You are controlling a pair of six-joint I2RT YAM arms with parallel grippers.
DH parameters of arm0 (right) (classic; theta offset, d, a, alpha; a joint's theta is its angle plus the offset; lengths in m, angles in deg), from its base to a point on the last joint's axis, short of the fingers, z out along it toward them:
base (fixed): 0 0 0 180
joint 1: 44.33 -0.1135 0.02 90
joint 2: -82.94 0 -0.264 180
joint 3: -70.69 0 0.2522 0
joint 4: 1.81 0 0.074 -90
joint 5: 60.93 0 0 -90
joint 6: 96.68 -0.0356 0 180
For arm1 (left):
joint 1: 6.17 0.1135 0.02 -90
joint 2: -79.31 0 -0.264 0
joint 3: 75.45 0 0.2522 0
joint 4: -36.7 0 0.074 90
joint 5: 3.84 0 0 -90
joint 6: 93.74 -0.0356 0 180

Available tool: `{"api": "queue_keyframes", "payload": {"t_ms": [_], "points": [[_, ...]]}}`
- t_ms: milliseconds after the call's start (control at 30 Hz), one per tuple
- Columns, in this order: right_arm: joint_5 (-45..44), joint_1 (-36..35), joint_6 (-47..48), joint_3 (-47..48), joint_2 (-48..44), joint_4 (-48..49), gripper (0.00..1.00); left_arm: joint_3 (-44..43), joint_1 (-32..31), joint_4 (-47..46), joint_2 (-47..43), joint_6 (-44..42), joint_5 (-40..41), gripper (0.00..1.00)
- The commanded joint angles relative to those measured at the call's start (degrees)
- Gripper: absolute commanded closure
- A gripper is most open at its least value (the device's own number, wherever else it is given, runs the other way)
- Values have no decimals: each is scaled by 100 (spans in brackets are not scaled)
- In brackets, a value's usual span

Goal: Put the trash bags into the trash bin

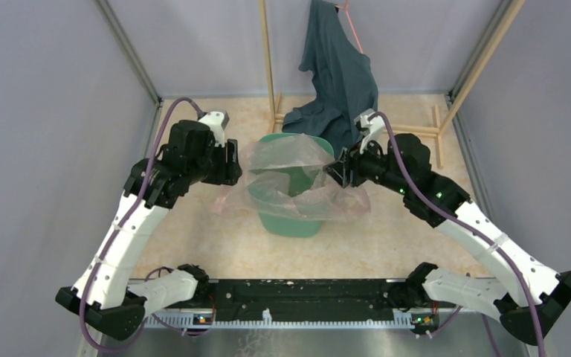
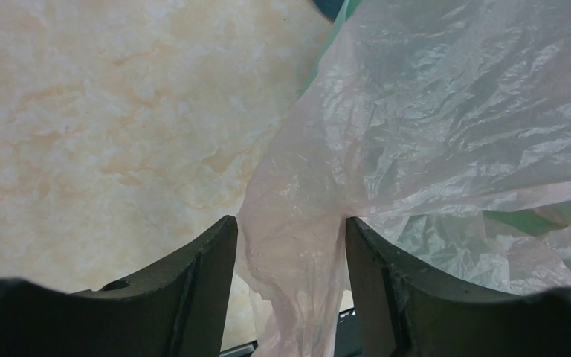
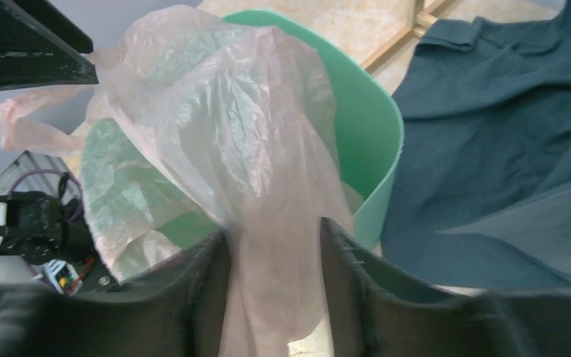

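Note:
The pale pink trash bag (image 1: pixel 290 175) lies draped over the mouth of the mint-green trash bin (image 1: pixel 291 223), its film spilling past the rim on both sides. My left gripper (image 1: pixel 236 162) stands at the bin's left rim. In the left wrist view its jaws (image 2: pixel 290 238) are apart, with a loose hanging fold of the bag (image 2: pixel 431 111) between them. My right gripper (image 1: pixel 340 169) is at the right rim. Its jaws (image 3: pixel 275 238) are also apart, with a strip of bag (image 3: pixel 223 111) hanging down through the gap above the bin (image 3: pixel 360 126).
A dark teal garment (image 1: pixel 338 74) hangs from a wooden rack (image 1: pixel 271 67) behind the bin and reaches down to the floor next to my right gripper. It fills the right of the right wrist view (image 3: pixel 491 134). Grey walls enclose the marbled floor (image 1: pixel 193 230).

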Motion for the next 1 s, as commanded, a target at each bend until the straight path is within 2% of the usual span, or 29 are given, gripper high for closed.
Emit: {"api": "queue_keyframes", "payload": {"t_ms": [0, 100, 333, 433, 600, 967], "points": [[-615, -14, -248, 117, -31, 572, 66, -217, -6, -246, 134, -136, 275, 40], [-1062, -16, -394, 154, 34, 607, 86, -293, -12, -336, 219, -132, 348, 44], [-1351, 161, -476, 104, 268, 773, 100, -398, -12, -677, 486, -109, 425, 57], [-1391, 226, -482, 126, 437, 873, 100, -401, -6, -835, 609, -136, 417, 77], [-1394, 387, -559, 195, 684, 847, 100, -416, -7, -1138, 786, -149, 524, 100], [-1227, 675, -575, 207, 799, 923, 100, -40, -12, -2268, 940, -302, 1187, 100]]}}
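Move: The trash bag's left fold already runs between the left hand's half-open fingers, about 2 cm ahead, 1 cm right and 2 cm below. Its right fold sits likewise in the right hand, roughly 2 cm ahead, 1 cm left and 2 cm below. The green bin's middle is some 18 cm right and 3 cm ahead of the left hand, about 13 cm left and 3 cm ahead of the right, and 20 cm below both. The teal cloth's lower part lies roughly 27 cm ahead of the right hand and 2 cm right, 28 cm down. Both hands shut on the film while travelling forward, pinching the bag's edge between their fingertips, the right before the left. The left goes about 8 cm forward, drifting slightly right and tipping its fingers up a little near the end. The right goes some 7 cm forward and a little right, rises slightly and then sinks, turning nearly 20 degrees clockwise before easing to a stop. ##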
